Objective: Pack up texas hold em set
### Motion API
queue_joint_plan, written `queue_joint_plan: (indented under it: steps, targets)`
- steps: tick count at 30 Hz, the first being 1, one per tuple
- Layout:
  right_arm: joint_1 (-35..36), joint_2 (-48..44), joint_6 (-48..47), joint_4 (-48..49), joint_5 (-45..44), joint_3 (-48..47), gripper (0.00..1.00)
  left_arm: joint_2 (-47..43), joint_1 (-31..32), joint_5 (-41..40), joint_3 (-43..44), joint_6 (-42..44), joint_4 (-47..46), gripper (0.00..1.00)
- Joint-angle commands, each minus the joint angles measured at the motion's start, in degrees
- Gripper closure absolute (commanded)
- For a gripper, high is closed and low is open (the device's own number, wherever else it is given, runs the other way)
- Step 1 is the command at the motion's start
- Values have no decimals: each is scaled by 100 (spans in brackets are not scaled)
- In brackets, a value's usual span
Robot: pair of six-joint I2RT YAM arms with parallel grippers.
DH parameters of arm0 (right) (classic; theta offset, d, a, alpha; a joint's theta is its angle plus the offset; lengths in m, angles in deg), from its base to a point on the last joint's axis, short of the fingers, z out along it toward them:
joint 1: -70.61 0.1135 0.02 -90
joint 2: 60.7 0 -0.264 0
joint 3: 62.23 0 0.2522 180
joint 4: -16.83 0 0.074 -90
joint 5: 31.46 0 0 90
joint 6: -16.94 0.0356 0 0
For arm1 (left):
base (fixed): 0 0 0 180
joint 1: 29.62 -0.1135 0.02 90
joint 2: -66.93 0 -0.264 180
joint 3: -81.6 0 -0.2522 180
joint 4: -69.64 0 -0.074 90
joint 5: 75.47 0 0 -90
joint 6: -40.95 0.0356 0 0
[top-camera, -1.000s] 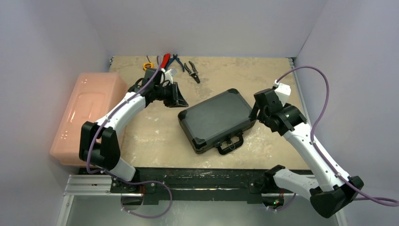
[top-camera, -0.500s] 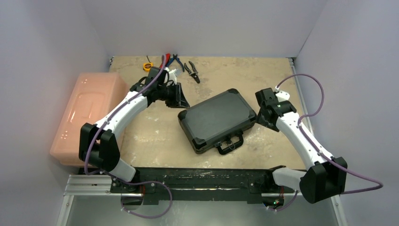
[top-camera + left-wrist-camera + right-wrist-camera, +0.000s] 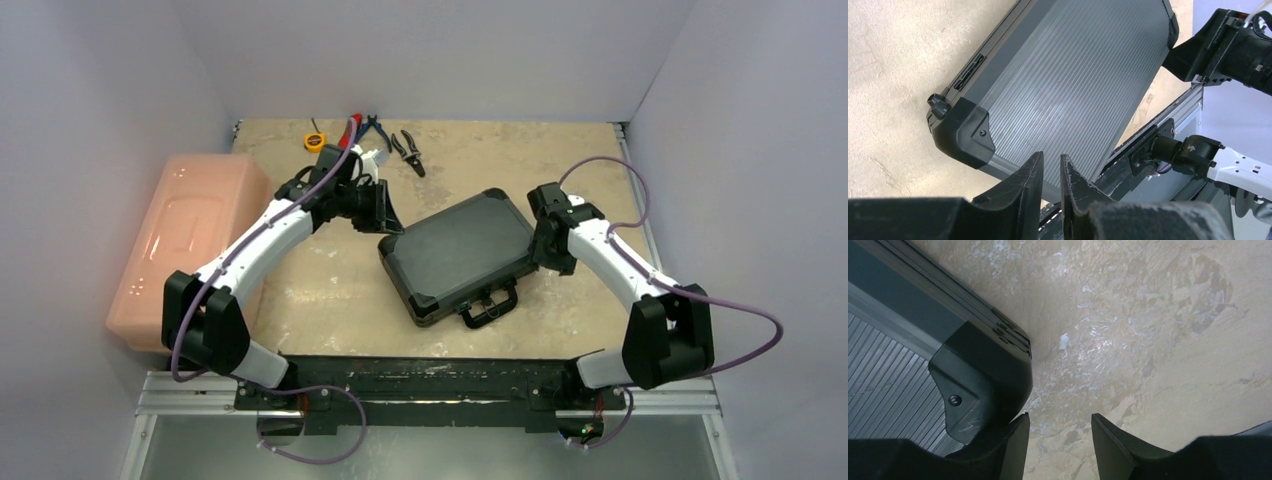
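Note:
The black case (image 3: 460, 255) lies closed in the middle of the table, its handle (image 3: 490, 305) towards the arms. Card decks, chip rolls and dice are out of view. My left gripper (image 3: 390, 222) hangs at the case's far left corner. In the left wrist view (image 3: 1051, 157) its fingers are almost together with nothing between them, over the ribbed lid (image 3: 1063, 75). My right gripper (image 3: 547, 255) is at the case's right corner. In the right wrist view (image 3: 1060, 417) it is open and empty, its left finger against the case's corner cap (image 3: 983, 385).
A large pink bin (image 3: 190, 240) stands along the left edge. Pliers (image 3: 408, 152), a red-handled tool (image 3: 350, 128) and a yellow tape measure (image 3: 315, 141) lie at the back. Walls close in the left, back and right.
My right arm has folded in and lowered its gripper at the case's right corner. My left gripper has shifted slightly towards the case.

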Motion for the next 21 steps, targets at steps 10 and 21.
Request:
queue_joint_plan:
  steps: [10,21]
  targets:
    - [287,486,-636,903,1030,-501,46,-559,16,-212,-200,194,159,82]
    - [702,1233,-713,1076,1108,-1271,46,-763,16,-310,-187,194,267,82]
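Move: The closed case sits with its middle about 18 cm to the left of my right hand and 2 cm ahead, roughly 2 cm lower, its right end right beside my fingers. Its handle is some 12 cm left and 9 cm back of that hand; the snips lie about 29 cm left and 21 cm ahead, 5 cm lower. From my left hand the case's middle is about 14 cm right, 4 cm back and 8 cm below. With my right fingers kept half open, I bear on the case's right end and push it left, about 5 cm: slowly and slightly back at first, then quicker and forward as well, while my wrist turns some 15 degrees counter-clockwise. My left hand eases about 2 cm left and back above the case's left corner, its fingers nearly shut. ##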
